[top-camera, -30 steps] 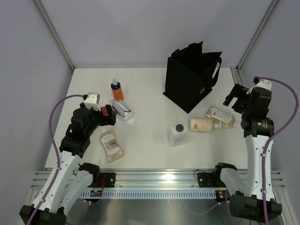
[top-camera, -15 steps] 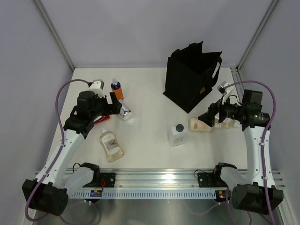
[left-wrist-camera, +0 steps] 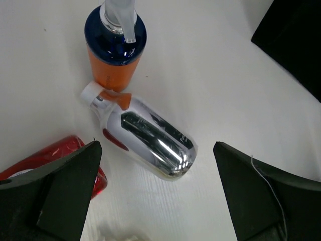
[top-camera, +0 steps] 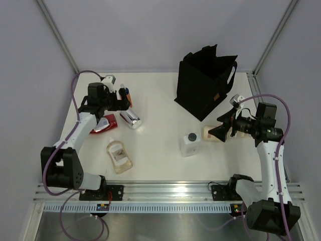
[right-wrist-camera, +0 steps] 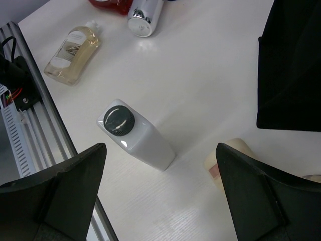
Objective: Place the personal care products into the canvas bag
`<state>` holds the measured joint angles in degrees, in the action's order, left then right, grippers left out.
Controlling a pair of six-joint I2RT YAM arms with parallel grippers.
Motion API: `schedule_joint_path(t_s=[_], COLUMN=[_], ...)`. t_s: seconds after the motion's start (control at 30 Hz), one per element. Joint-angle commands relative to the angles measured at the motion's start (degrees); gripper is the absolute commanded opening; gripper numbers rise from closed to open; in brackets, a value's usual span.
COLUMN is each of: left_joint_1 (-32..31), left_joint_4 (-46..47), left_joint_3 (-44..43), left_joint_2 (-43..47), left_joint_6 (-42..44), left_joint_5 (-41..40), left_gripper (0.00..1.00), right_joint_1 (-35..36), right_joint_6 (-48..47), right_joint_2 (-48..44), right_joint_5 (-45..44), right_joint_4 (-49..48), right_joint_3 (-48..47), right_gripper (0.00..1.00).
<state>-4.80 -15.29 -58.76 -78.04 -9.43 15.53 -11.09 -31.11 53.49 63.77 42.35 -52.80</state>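
Note:
The black canvas bag [top-camera: 205, 80] stands at the back right. The small orange bottle [top-camera: 124, 94] stands at the back left, with the silver cylinder [top-camera: 130, 118] and the red tube [top-camera: 103, 123] lying beside it. My left gripper [top-camera: 123, 103] is open and empty above them. In the left wrist view [left-wrist-camera: 155, 150] the silver cylinder [left-wrist-camera: 150, 138] lies between and beyond the fingers, apart from them. My right gripper [top-camera: 219, 129] is open and empty over the beige bottle [top-camera: 209, 133]. It faces the white squarish bottle [top-camera: 190, 144], which also shows in the right wrist view [right-wrist-camera: 138, 135].
A clear amber bottle [top-camera: 119, 156] lies at the front left. Another beige bottle [top-camera: 244, 131] lies mostly hidden under my right arm. The metal rail [top-camera: 170, 193] runs along the near edge. Grey walls close in the back and sides.
My left arm swung toward the back left, over the orange bottle and silver cylinder. My right arm came in from the right edge and lowered over the beige bottle. No object moved.

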Motion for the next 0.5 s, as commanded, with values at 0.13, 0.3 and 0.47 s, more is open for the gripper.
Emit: schedule_joint_path(t_s=[0.13, 0.3, 0.47], left_joint_1=[-0.12, -0.30, -1.18], left_joint_4=[12.99, 17.66, 19.76], left_joint_3=[-4.69, -7.76, -11.55], left_joint_2=[-9.75, -15.73, -21.45], left_joint_6=[4.60, 4.34, 4.68], left_joint_5=[-4.18, -7.88, -7.88], left_gripper=[0.99, 0.98, 0.96], right_joint_1=[-1.12, -1.83, -2.27], right_joint_6=[-3.60, -5.18, -7.29], right_joint_2=[-0.85, -1.37, -1.20], right_joint_5=[5.84, 8.04, 8.57], right_joint_4=[-3.77, -3.24, -2.71], right_joint_3=[2.08, 3.05, 3.84], right_gripper=[1.00, 1.00, 0.99])
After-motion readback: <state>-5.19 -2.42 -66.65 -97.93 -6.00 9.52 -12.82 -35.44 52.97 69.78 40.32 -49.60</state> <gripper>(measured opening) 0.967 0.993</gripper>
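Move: The orange-and-blue pump bottle stands about 11 cm ahead of the left hand, neither to its left nor right, its middle roughly 9 cm lower. The silver bottle lies nearer, some 3 cm ahead, 2 cm to the right and 15 cm down; the red bottle is about 11 cm to the left, 1 cm ahead and 16 cm down. From the right hand the pump bottle is roughly 24 cm ahead, 38 cm to the left and 15 cm below. The left hand reaches steadily forward over the silver bottle towards the upright pump bottle, about 9 cm, sinking some 5 cm on the way and nearly levelling off at the end. Its fingers stay wide open and it rolls slightly, left side rising about 5 degrees, so that the pump head comes in line between the fingertips; no contact can be seen yet. ##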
